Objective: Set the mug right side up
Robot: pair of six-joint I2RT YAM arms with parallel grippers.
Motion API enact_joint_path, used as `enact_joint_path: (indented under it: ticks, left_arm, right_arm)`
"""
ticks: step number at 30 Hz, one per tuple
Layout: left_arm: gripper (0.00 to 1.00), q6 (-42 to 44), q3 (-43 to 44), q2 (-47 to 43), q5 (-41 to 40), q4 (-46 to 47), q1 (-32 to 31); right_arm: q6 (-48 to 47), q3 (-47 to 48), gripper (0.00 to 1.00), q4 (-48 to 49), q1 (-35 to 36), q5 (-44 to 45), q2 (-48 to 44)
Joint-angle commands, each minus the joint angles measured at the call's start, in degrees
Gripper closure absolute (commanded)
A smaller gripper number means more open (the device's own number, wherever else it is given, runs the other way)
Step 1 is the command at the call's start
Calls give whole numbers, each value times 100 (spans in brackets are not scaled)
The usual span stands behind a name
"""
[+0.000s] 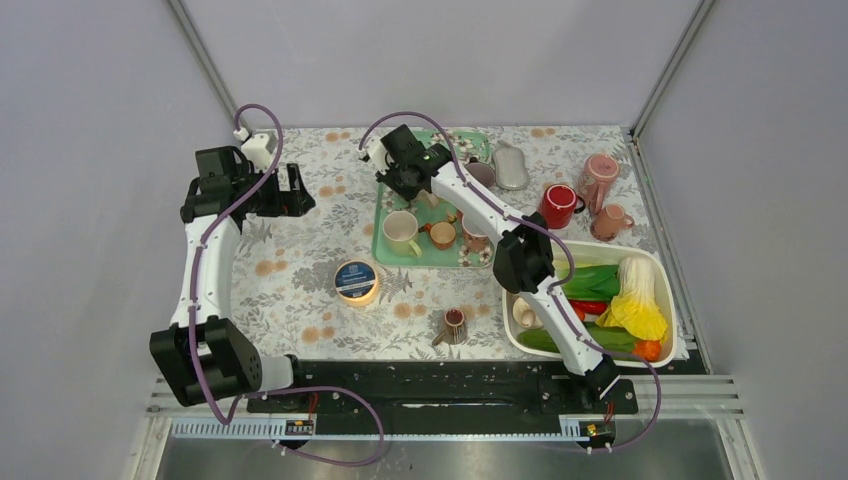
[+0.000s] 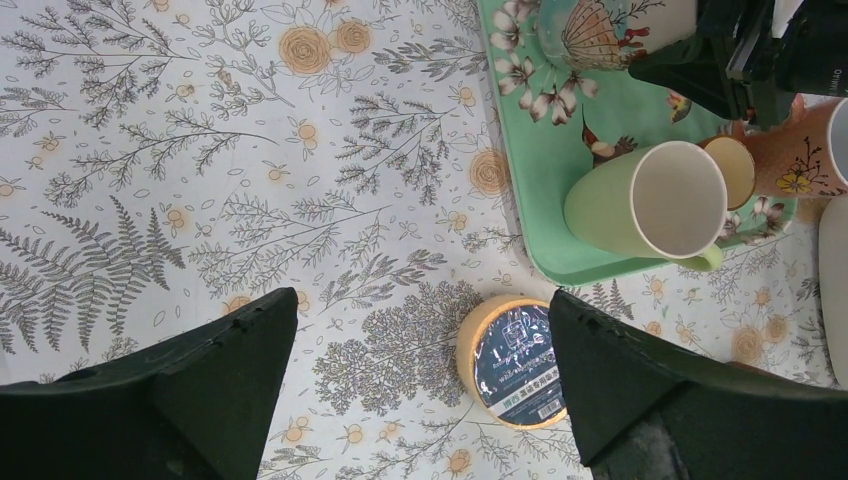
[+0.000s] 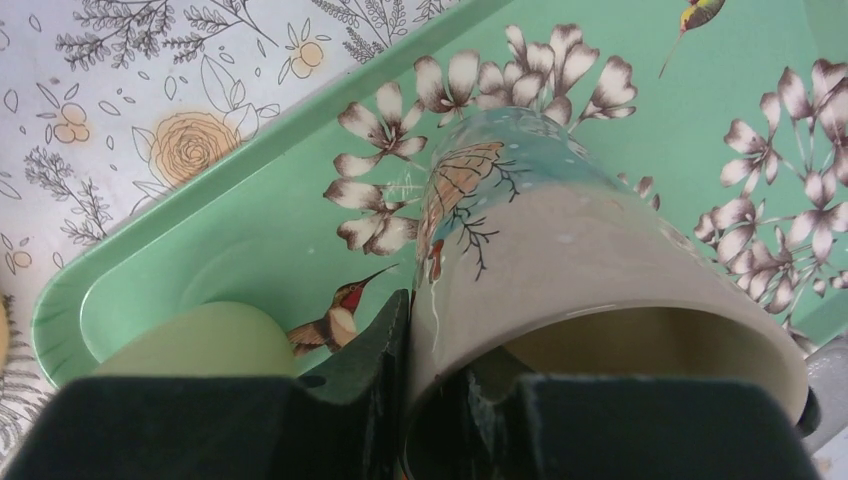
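The mug (image 3: 560, 230), cream with a butterfly print, is over the green tray (image 3: 250, 230), tilted with its mouth toward the right wrist camera. My right gripper (image 3: 435, 340) is shut on its rim, one finger outside the wall and one inside. The left wrist view shows that mug (image 2: 590, 30) at the tray's far end, under the right gripper (image 2: 745, 60). From above, the right gripper (image 1: 425, 190) hides most of it. My left gripper (image 2: 422, 300) hangs open and empty over the tablecloth, left of the tray (image 1: 381, 225), and appears in the top view (image 1: 295, 190).
On the tray stand a light green mug (image 1: 402, 230), a small orange cup (image 1: 441, 235) and a pink floral cup (image 1: 474, 237). A roll of tape with a dark label (image 1: 356, 281) and a small brown mug (image 1: 453, 325) sit nearer. Red and pink mugs (image 1: 557, 205) and a vegetable tub (image 1: 672, 300) are at right.
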Motion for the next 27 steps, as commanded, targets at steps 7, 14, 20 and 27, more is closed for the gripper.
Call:
enact_joint_path:
  ticks: [7, 14, 20, 27]
  left_arm:
    - [1, 169, -1, -97, -73, 179, -26]
    - [1, 139, 11, -35, 0, 174, -55]
    - [1, 224, 4, -47, -49, 127, -118]
    - [1, 317, 21, -68, -103, 67, -174]
  right_arm:
    - [-861, 233, 100, -92, -9, -174, -257]
    - [-782, 308, 78, -60, 30, -150, -185]
    - [-540, 254, 58, 242, 58, -368, -429]
    - [-468, 87, 49, 428, 52, -423, -706]
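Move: The right hand still grips the near-side rim of the tall mug, now base down over the tray; its middle is about 4 cm ahead, 1 cm left and 4 cm below. The green mug stands some 7 cm back and 3 cm left of the hand, the small orange cup 8 cm back and 6 cm right, both roughly 5 cm lower. From the left hand, the tall mug lies about 14 cm ahead, 23 cm right and 17 cm lower. Right hand eases back and down about 1 cm, opens its fingers partway, then rises some 2 cm and forward. ##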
